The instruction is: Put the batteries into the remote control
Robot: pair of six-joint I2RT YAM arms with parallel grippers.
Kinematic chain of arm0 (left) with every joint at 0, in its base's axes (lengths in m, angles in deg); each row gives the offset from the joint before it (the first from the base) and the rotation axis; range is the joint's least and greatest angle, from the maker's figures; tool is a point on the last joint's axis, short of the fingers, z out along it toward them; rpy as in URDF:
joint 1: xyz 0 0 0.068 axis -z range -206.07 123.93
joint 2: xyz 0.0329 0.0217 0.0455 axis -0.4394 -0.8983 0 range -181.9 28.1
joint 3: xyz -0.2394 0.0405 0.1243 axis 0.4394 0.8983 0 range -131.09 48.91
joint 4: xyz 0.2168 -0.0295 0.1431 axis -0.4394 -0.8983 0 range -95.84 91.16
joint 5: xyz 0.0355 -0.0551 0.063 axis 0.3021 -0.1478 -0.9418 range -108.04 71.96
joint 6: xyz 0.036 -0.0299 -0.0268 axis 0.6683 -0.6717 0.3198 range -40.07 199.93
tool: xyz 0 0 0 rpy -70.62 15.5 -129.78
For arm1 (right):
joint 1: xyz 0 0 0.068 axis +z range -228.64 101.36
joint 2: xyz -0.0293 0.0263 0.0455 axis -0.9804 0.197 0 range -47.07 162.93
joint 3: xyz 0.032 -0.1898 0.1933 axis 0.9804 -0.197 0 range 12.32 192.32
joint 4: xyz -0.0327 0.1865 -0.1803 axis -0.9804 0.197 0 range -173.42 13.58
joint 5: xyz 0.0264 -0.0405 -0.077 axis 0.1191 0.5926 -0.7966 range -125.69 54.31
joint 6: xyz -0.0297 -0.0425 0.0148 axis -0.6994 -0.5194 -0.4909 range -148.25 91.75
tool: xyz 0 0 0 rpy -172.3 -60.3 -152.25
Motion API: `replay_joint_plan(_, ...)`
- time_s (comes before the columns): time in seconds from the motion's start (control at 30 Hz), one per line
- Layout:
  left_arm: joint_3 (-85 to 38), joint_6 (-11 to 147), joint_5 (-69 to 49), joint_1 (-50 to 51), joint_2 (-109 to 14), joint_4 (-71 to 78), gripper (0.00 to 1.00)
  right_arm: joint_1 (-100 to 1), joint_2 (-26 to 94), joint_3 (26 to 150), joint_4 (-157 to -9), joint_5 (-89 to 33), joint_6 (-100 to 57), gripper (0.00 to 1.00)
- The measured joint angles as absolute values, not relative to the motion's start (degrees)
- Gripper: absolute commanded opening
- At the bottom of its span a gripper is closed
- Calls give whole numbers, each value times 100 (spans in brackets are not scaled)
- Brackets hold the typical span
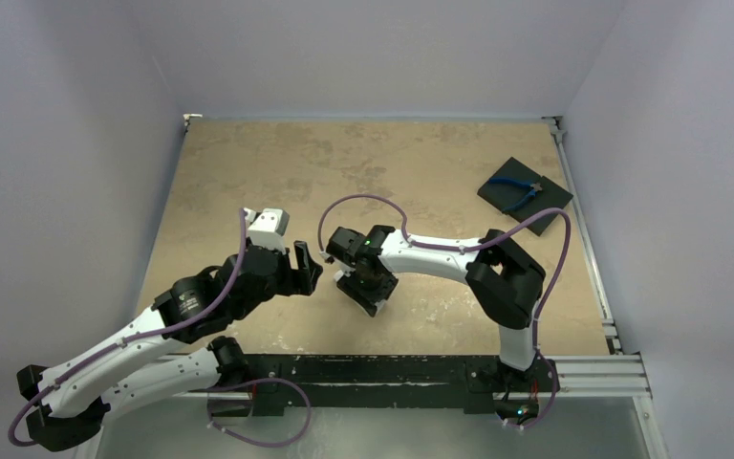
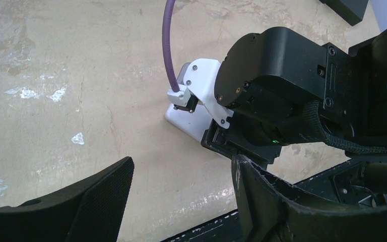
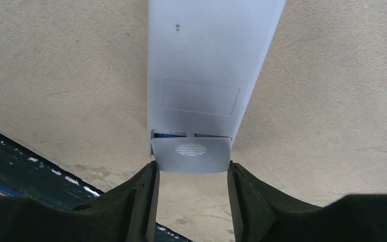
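Observation:
The white remote control [image 3: 209, 55] lies back up on the tan table, and a corner of it shows in the left wrist view [image 2: 184, 121]. Its small ribbed battery cover [image 3: 191, 154] sits slightly slid out, leaving a thin slit. A sliver of bright blue battery [image 3: 169, 135] shows in that slit. The dark battery is hidden. My right gripper [image 3: 190, 174] stands over the remote's near end, its fingertips [image 3: 148, 176] touching both sides of the cover. In the top view the right gripper [image 1: 368, 285] hides most of the remote. My left gripper [image 1: 311, 271] is open and empty just left of it, also seen in its own wrist view [image 2: 181, 201].
A black square pad [image 1: 545, 196] with blue-handled pliers [image 1: 516, 188] lies at the back right. The black front rail [image 1: 373, 373] runs along the near table edge, close below both grippers. Walls close in the table on the left, back and right.

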State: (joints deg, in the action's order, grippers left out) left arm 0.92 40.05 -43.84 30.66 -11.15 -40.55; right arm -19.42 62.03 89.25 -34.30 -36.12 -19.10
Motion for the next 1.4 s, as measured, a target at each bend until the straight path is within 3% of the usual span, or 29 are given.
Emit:
replay_joint_plan(0.23, 92, 4003, -4393, 3086, -1115, -4055, 71, -1944, 6173, 8923, -3589, -3662, -1860, 53)
replay_joint_plan(0.27, 92, 4003, -4395, 3097, -1115, -4057, 71, -1944, 6162, 8923, -3624, -3671, -1855, 58)
replay_joint_plan(0.3, 92, 4003, -4395, 3103, -1115, -4057, 71, -1946, 6153, 8923, -3655, -3675, -1855, 86)
replay_joint_plan(0.33, 92, 4003, -4395, 3103, -1117, -4057, 71, -1946, 6151, 8923, -3694, -3688, -1851, 97)
replay_joint_plan(0.37, 92, 4003, -4400, 3108, -1117, -4057, 71, -1946, 6142, 8923, -3742, -3714, -1803, 99)
replay_joint_plan(0.9, 92, 4003, -4428, 3108, -1132, -4060, 71, -1952, 5818, 8794, -4074, -3813, -1783, 99)
replay_joint_plan(1.4, 92, 4001, -4448, 3112, -1397, -4082, 72, -1957, 4028, 7272, -5213, -4315, -1069, 99)
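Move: My right hand holds the battery cover low at the near-right end of the remote control; the battery bay lies about 1 cm ahead and 1 cm left, roughly 1 cm below. The body of the remote control runs diagonally away from there, its middle some 4 cm ahead and 4 cm left of my right hand. From my raised left hand the bay is about 11 cm right, 1 cm back and 19 cm down. With my right hand I keep pushing the battery cover forward-left along the remote control, about 2 cm, and part-way I open my fingers wide and let go of the cover. Then I rise some 5 cm off the remote control, easing about 2 cm back to the right, while my wrist tilts roughly 25 degrees so the fingertips swing forward-left. ##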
